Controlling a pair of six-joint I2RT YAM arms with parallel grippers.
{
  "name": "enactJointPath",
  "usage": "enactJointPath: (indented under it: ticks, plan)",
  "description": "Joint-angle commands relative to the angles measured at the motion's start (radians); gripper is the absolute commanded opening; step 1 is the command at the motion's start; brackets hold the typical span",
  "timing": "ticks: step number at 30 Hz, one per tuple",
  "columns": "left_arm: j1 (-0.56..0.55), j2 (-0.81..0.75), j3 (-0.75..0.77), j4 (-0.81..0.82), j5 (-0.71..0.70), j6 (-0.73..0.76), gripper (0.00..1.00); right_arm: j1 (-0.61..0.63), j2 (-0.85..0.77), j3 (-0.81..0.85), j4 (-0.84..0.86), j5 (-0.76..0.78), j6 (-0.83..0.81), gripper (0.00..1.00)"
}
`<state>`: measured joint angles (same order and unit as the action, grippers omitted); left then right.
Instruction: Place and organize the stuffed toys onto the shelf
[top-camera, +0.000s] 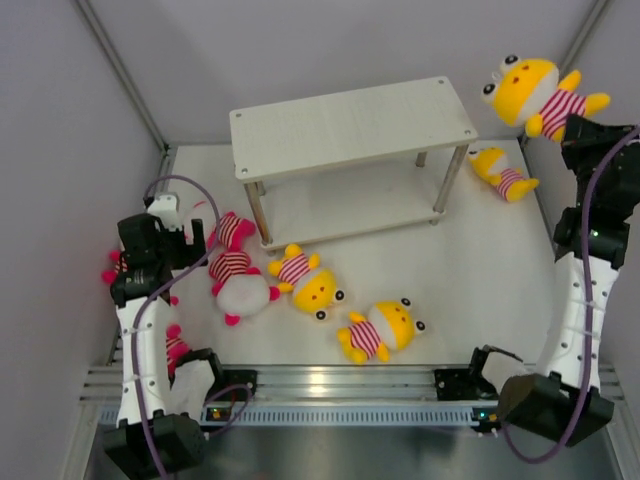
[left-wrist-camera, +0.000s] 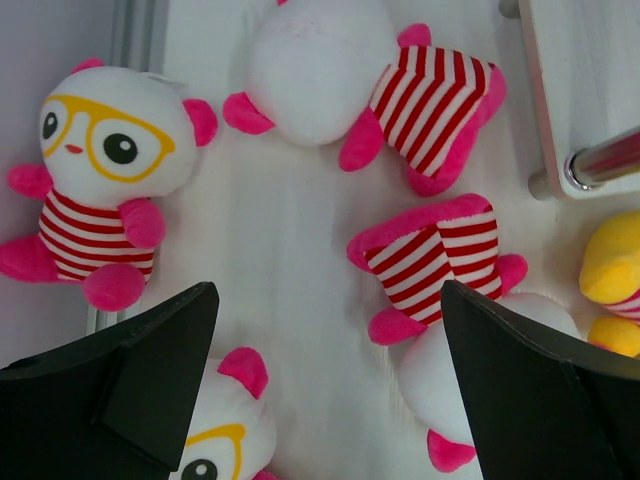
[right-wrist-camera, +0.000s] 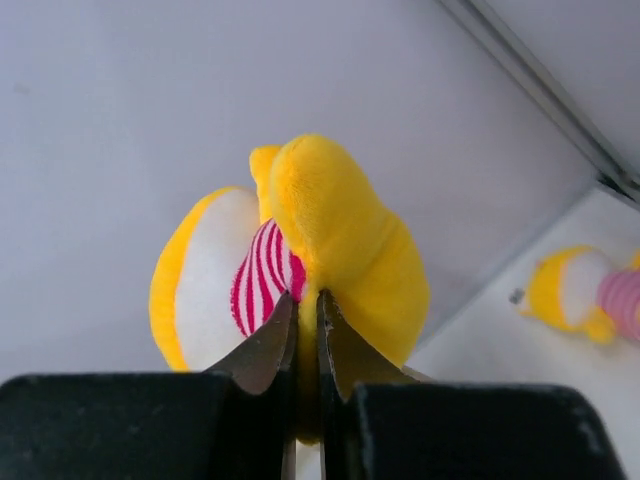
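Note:
My right gripper (right-wrist-camera: 306, 300) is shut on a limb of a yellow stuffed toy (right-wrist-camera: 350, 240) and holds it in the air right of the shelf (top-camera: 350, 125), whose top board is bare. That toy (top-camera: 535, 95) hangs beside the shelf's far right corner. Another yellow toy (top-camera: 503, 172) lies on the table by the shelf's right legs, and two more (top-camera: 310, 282) (top-camera: 382, 328) lie in front of it. My left gripper (left-wrist-camera: 328, 295) hovers open over several pink toys; one faces up with yellow glasses (left-wrist-camera: 110, 190), and two lie face down (left-wrist-camera: 320, 65) (left-wrist-camera: 440, 260).
A shelf leg and the lower board's edge (left-wrist-camera: 590, 80) stand just right of the pink toys. Grey walls close in the table on the left, back and right. A metal rail (top-camera: 330, 385) runs along the near edge between the arm bases.

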<state>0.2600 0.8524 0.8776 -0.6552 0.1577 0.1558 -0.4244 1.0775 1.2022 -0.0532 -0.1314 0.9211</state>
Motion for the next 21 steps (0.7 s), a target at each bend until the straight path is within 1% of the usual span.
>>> enactJointPath:
  ticks: [1, 2, 3, 5, 6, 8, 9, 12, 15, 18, 19, 21]
  plan:
    - [0.002, -0.021, 0.041, 0.069, -0.113, -0.091, 0.99, 0.159, -0.085, 0.108, 0.009, 0.258, 0.11, 0.0]
    - [0.002, -0.026, 0.034, 0.072, -0.11, -0.096, 0.99, 0.211, -0.097, 0.102, 0.022, 0.312, 0.12, 0.0]
    - [0.002, -0.032, 0.021, 0.08, -0.101, -0.098, 0.99, 0.31, -0.109, 0.093, 0.045, 0.407, 0.154, 0.0]
    - [0.002, -0.046, -0.006, 0.086, -0.073, -0.101, 0.99, 0.401, -0.113, 0.07, 0.077, 0.487, 0.188, 0.0]
    - [0.002, -0.05, -0.009, 0.088, -0.067, -0.099, 0.99, 0.502, -0.108, 0.066, 0.078, 0.566, 0.199, 0.0]
    - [0.002, -0.055, -0.008, 0.088, -0.061, -0.096, 0.99, 0.591, -0.09, 0.053, 0.085, 0.656, 0.217, 0.0]
    - [0.002, -0.056, -0.006, 0.088, -0.058, -0.098, 0.99, 0.681, -0.08, 0.05, 0.104, 0.75, 0.217, 0.0]
    - [0.002, -0.064, -0.002, 0.088, -0.041, -0.098, 0.99, 0.82, -0.012, 0.074, 0.108, 0.887, 0.22, 0.0]
    - [0.002, -0.073, -0.011, 0.088, -0.04, -0.091, 0.99, 0.863, 0.033, 0.105, 0.095, 0.946, 0.271, 0.0]
    - [0.002, -0.079, -0.022, 0.091, -0.046, -0.084, 0.99, 0.891, 0.106, 0.138, 0.021, 0.972, 0.32, 0.0]
    - [0.001, -0.081, -0.025, 0.092, -0.046, -0.084, 0.99, 0.891, 0.119, 0.152, -0.028, 0.974, 0.341, 0.0]
    - [0.002, -0.081, -0.025, 0.094, -0.044, -0.081, 0.99, 0.894, 0.143, 0.149, -0.037, 0.954, 0.377, 0.01]
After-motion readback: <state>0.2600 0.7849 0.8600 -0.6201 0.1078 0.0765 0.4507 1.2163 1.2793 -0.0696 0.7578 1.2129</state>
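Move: The yellow toy already hangs in the right gripper, pinched by one leg. Its place, the right end of the shelf top, lies about 19 cm to the left, 11 cm ahead and some 8 cm below the hand. The shelf's right front post stands 14 cm left and 6 cm ahead; another yellow toy lies on the table 16 cm ahead, 2 cm right, nearly 40 cm down. From the left hand that shelf end is about 50 cm right, 21 cm ahead, 15 cm higher. Swing the right gripper about 19 cm left towards the right end of the shelf top, keeping the toy's leg pinched. Arc it: first climb some 10 cm while easing back a little and tipping the fingers up, then reach forward and sink about 11 cm, levelling the fingers again and rolling the wrist's left side up nearly 20 degrees. ##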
